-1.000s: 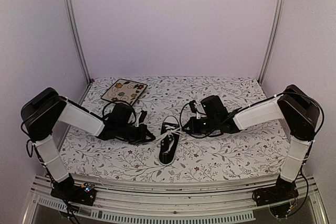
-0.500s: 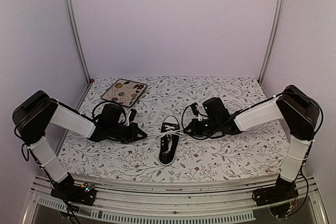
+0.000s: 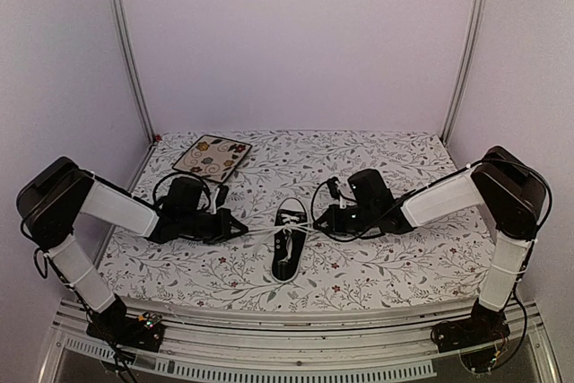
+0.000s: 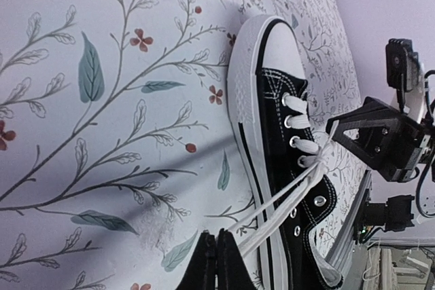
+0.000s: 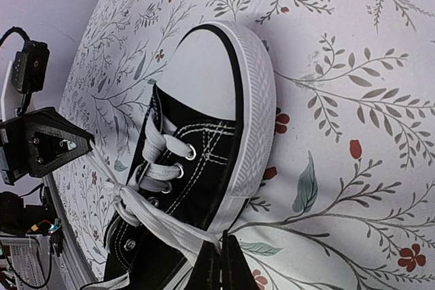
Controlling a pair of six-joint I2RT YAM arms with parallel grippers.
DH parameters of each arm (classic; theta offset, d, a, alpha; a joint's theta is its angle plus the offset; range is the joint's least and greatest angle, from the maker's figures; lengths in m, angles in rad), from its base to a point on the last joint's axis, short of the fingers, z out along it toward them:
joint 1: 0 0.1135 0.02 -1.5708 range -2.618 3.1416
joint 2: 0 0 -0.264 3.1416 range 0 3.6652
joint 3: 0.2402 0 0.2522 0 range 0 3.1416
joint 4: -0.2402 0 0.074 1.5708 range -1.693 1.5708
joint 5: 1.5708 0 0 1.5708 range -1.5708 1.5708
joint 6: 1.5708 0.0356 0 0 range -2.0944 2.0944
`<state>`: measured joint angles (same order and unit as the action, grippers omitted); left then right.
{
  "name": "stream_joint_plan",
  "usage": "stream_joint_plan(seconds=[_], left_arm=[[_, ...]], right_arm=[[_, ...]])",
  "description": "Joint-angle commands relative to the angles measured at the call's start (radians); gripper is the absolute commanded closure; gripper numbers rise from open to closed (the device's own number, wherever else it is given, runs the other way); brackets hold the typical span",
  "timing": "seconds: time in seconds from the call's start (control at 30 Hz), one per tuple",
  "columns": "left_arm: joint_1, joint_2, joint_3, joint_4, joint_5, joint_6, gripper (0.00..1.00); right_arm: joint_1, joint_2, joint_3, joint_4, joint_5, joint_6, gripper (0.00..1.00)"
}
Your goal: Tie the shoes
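A black low-top shoe (image 3: 287,244) with a white toe cap lies mid-table, toe away from the arms' bases. Its white laces (image 4: 285,212) cross in a knot (image 5: 126,195) over the eyelets and run out taut to both sides. My left gripper (image 3: 243,230) sits just left of the shoe, shut on the lace strands at its tips (image 4: 217,244). Just right of the shoe, my right gripper (image 3: 319,220) is shut on the other lace strands (image 5: 170,229), its tips (image 5: 221,248) low beside the white sole.
A square floral plate (image 3: 212,155) lies at the back left of the flower-patterned table (image 3: 395,257). Metal frame posts (image 3: 126,42) stand at the rear corners, with plain walls behind.
My left gripper has drawn away to the left with its lace, and the right gripper has barely moved. The laces now stretch tighter across the shoe.
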<state>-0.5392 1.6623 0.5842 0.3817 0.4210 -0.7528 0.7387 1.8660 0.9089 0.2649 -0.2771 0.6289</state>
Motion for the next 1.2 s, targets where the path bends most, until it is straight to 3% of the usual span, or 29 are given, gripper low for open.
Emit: stream_joint_plan(seconds=[0.0,0.2,0.23,0.3,0.33,0.37,0.53,0.73,0.87,1.03,1.1,1.17], left_arm=[[0.051,-0.014,-0.035,-0.065,-0.050,0.022,1.00],[0.033,-0.011,0.023,-0.019,0.035,0.073,1.00],[0.028,-0.016,0.038,-0.019,0.046,0.084,0.91],[0.023,-0.039,0.061,-0.019,0.053,0.101,0.42],[0.022,-0.061,0.067,-0.020,0.050,0.110,0.10],[0.022,-0.100,0.069,-0.021,0.040,0.117,0.04],[0.037,-0.232,0.079,-0.074,-0.035,0.172,0.03],[0.175,-0.273,0.119,-0.215,-0.063,0.244,0.03],[0.420,-0.384,0.062,-0.213,-0.044,0.257,0.03],[0.822,-0.600,-0.111,-0.124,0.001,0.263,0.03],[0.934,-0.678,-0.165,-0.113,-0.065,0.286,0.03],[0.974,-0.754,-0.220,-0.091,-0.200,0.336,0.03]], right_arm=[[-0.055,-0.035,-0.036,-0.006,0.060,0.013,0.98],[-0.049,-0.071,-0.045,0.103,-0.118,-0.072,0.97],[-0.046,-0.075,-0.033,0.101,-0.145,-0.098,0.91],[-0.044,-0.094,-0.027,0.110,-0.214,-0.119,0.62],[-0.044,-0.108,-0.034,0.118,-0.230,-0.119,0.49],[-0.043,-0.131,-0.048,0.132,-0.241,-0.114,0.41],[-0.046,-0.266,-0.088,0.083,-0.138,-0.116,0.17],[-0.128,-0.410,-0.036,-0.171,0.055,-0.183,0.08],[-0.297,-0.517,-0.052,-0.287,0.137,-0.235,0.04],[-0.650,-0.637,-0.197,-0.244,0.086,-0.282,0.02],[-0.734,-0.671,-0.249,-0.213,0.115,-0.291,0.02],[-0.786,-0.705,-0.292,-0.183,0.213,-0.311,0.02]])
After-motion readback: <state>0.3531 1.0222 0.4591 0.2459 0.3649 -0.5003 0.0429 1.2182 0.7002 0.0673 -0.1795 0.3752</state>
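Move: Each hand keeps a white lace end pinched and drawn taut from the knot. The knot lies about 10 cm right of the left hand and 8 cm left of the right hand, roughly level with both and at their height. The shoe's toe cap is some 7 cm farther out than the knot, and its middle about 3 cm nearer the base. The flowered board lies 26 cm ahead of the left hand, 10 cm left. Both hands first hold nearly still with the laces stretched out to either side, then spread their fingers wide and let the laces go while rising about 10 cm beside the shoe. Then they swing outward away from it, a little forward on the way, the left hand some 30 cm to the left turning counter-clockwise and the right some 30 cm to the right turning clockwise, fingertips tipping up. ##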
